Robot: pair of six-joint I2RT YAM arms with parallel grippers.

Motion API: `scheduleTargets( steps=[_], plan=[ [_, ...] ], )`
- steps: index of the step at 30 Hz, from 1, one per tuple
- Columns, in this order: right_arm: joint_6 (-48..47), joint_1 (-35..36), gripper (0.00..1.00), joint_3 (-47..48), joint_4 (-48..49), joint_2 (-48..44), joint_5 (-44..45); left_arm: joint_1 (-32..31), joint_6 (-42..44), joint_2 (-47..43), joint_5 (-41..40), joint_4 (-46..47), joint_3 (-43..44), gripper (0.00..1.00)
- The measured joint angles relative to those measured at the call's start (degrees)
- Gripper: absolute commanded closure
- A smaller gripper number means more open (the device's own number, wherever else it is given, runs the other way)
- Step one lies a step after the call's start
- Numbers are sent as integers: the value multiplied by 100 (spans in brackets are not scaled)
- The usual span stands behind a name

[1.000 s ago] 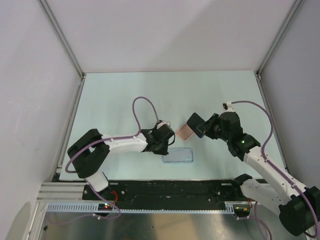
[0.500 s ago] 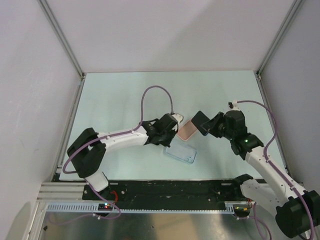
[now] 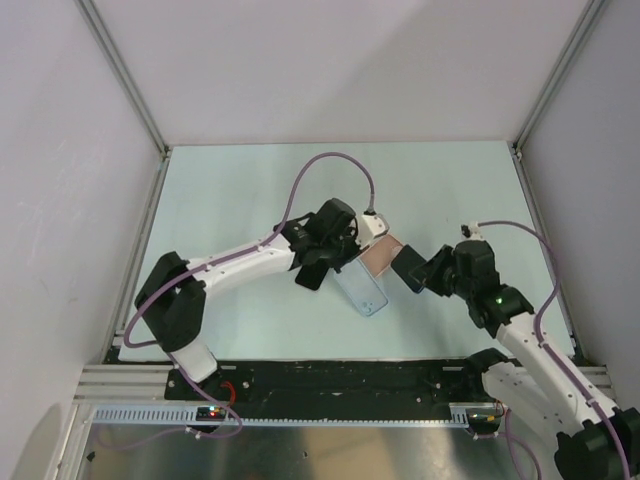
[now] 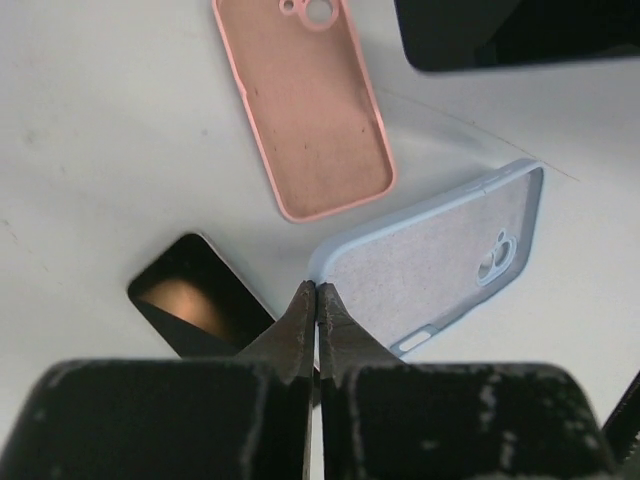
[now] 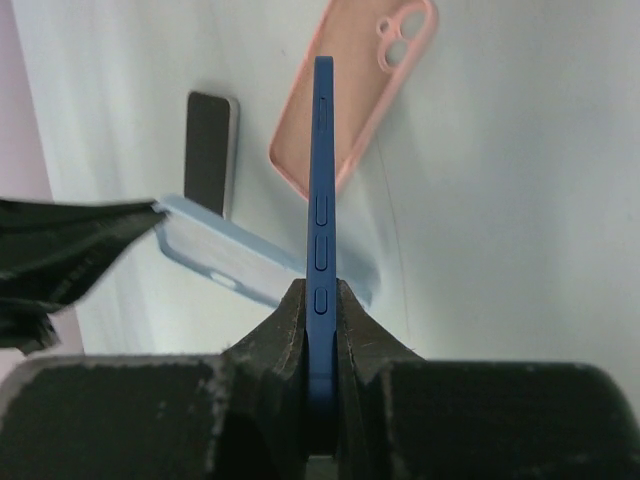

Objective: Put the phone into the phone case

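Note:
The salmon-pink phone case (image 4: 315, 110) (image 3: 378, 258) lies hollow side up at mid-table. The phone (image 4: 195, 300) (image 5: 210, 150), with a glossy black screen and a pale rim, lies flat beside it; my left arm hides part of it in the top view. My left gripper (image 4: 316, 290) (image 3: 340, 268) is shut, and its tips pinch the corner rim of a light blue case (image 4: 440, 260) (image 3: 364, 292). My right gripper (image 5: 322, 290) (image 3: 418, 272) is shut on a dark slab (image 5: 322, 180) (image 4: 520, 30) with a blue edge and side buttons. It holds the slab on edge just right of the pink case.
The pale green table (image 3: 230, 200) is fenced by white walls and metal rails at the left (image 3: 140, 260) and right (image 3: 545, 240). A purple cable (image 3: 330, 165) arches over the left arm. The two arms nearly meet at the middle.
My left gripper closed and swung up and right, turning the light blue case from lying crosswise to steeply slanted. My right gripper drew back a little toward the near right with the slab.

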Motion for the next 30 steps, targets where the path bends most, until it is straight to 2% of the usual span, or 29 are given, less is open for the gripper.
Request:
scheduleTargets(
  steps=[6,12,18,23,27,30],
  plan=[
    [127,457,100,-426,-457,-643,90,4,732,199,258,37,289,98],
    [505,1453,100,-616,-719,-866,435,4,1062,452,450,55,463,89],
    [975,2474,100,-647,-750,-686,970,4,955,680,570,199,737,87],
    [1244,2964,100,-649,-734,-452,1294,-13,634,944,767,468,798,84],
    [1346,3147,100,-660,-612,-216,1421,-70,343,1062,960,728,704,76],
    [1394,3200,100,-662,-549,-131,1488,-153,74,1084,1080,916,592,64]
  ],
)
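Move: The left hand holds the phone case raised by its far-left corner, the case's middle about 5 cm back, 4 cm right and 4 cm below; the pink case lies some 8 cm right, 3 cm ahead, 10 cm below. From the right hand, still gripping the phone by its edge, the phone case is about 14 cm left, 3 cm back, 8 cm below, the pink case 10 cm left, 4 cm ahead, 13 cm below. Left hand shifts 7 cm right, releasing the case; right hand carries phone 10 cm back, also left and down. ##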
